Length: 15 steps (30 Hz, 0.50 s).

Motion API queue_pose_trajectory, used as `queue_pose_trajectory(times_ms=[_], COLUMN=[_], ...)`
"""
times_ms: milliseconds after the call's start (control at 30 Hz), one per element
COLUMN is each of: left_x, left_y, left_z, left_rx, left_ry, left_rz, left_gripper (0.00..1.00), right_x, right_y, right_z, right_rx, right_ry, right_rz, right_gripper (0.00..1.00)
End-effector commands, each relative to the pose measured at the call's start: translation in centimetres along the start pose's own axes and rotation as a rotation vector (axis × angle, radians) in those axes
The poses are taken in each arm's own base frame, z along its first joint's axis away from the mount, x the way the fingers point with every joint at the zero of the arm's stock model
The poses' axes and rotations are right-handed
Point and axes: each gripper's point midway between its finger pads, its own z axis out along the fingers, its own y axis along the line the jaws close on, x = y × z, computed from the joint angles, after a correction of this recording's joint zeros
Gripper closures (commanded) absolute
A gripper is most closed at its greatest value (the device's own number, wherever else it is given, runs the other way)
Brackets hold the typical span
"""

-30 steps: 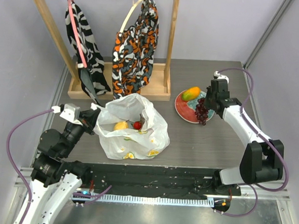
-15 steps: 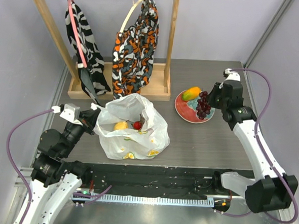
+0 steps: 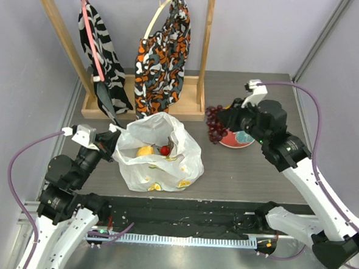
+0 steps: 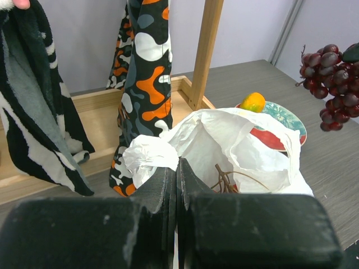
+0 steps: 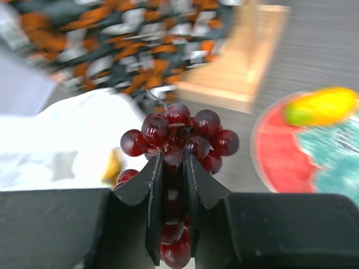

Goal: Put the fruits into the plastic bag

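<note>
The white plastic bag point(image 3: 157, 154) with citrus prints stands open at the table's centre-left. A yellow lemon point(image 3: 145, 151) and red berries point(image 3: 164, 150) lie inside it. My left gripper point(image 3: 115, 136) is shut on the bag's left rim point(image 4: 152, 157) and holds that side up. My right gripper point(image 3: 220, 120) is shut on the dark purple grape bunch point(image 3: 214, 124), which hangs in the air between the plate and the bag's right side. The wrist view shows its fingers point(image 5: 157, 185) clamped round the grapes point(image 5: 179, 131). The orange-green mango point(image 4: 253, 102) rests on the plate point(image 4: 286, 120). In the top view my right arm hides it.
A wooden rack point(image 3: 138, 110) stands at the back, just behind the bag. A zebra-striped cloth point(image 3: 102, 50) and an orange-black cloth point(image 3: 163, 54) hang from it. The red-and-teal plate point(image 3: 235, 140) lies right of the bag. Walls close in on both sides.
My right arm lifted the grape bunch off the plate and carried it left, towards the bag. The left gripper and the bag stayed put.
</note>
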Motion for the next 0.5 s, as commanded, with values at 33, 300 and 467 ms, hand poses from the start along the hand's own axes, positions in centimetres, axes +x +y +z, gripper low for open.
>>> queue_pose_trajectory(times_ms=[33,300,467], left_x=[-1.2,-1.1,-1.2], left_y=[-0.3,-0.4,-0.4], left_z=[-0.2,-0.2,-0.2], left_rx=[0.016,0.017,0.018], left_ry=[-0.038,-0.038,-0.039], left_rz=[0.004,0.002,0.003], left_gripper=[1.0,1.0,1.0], right_x=[-4.4,-3.6,-3.5], right_y=[8.4,17.5,20.5], right_z=[-0.5,0.2,2.1], right_rx=[-0.168,-0.358,-0.418], right_ry=[-0.132,-0.146,-0.144], right_rz=[-0.073,-0.182,-0.203], right_gripper=[0.99,0.99,0.99])
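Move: The plastic bag that the held grapes are bound for lies about 25 cm to the right hand's left and some 8 cm back, with its middle roughly 17 cm below. The yellow fruit inside is about 31 cm left and 9 cm back. On the other side, the plate's middle is some 10 cm right and 3 cm ahead, with the mango about 8 cm right and 10 cm ahead, both low. From the left gripper the bag's middle is roughly 16 cm right, 1 cm ahead and 17 cm down. Swing the right gripper some 16 cm to the left towards the bag, keeping the grapes pinched, drawing back about 5 cm and rising nearly as much early on, then levelling off. Turn the hand about 20 degrees counter-clockwise and tip its fingers up a little on the way. Keep the left gripper still, shut on the bag's rim to hold it. ##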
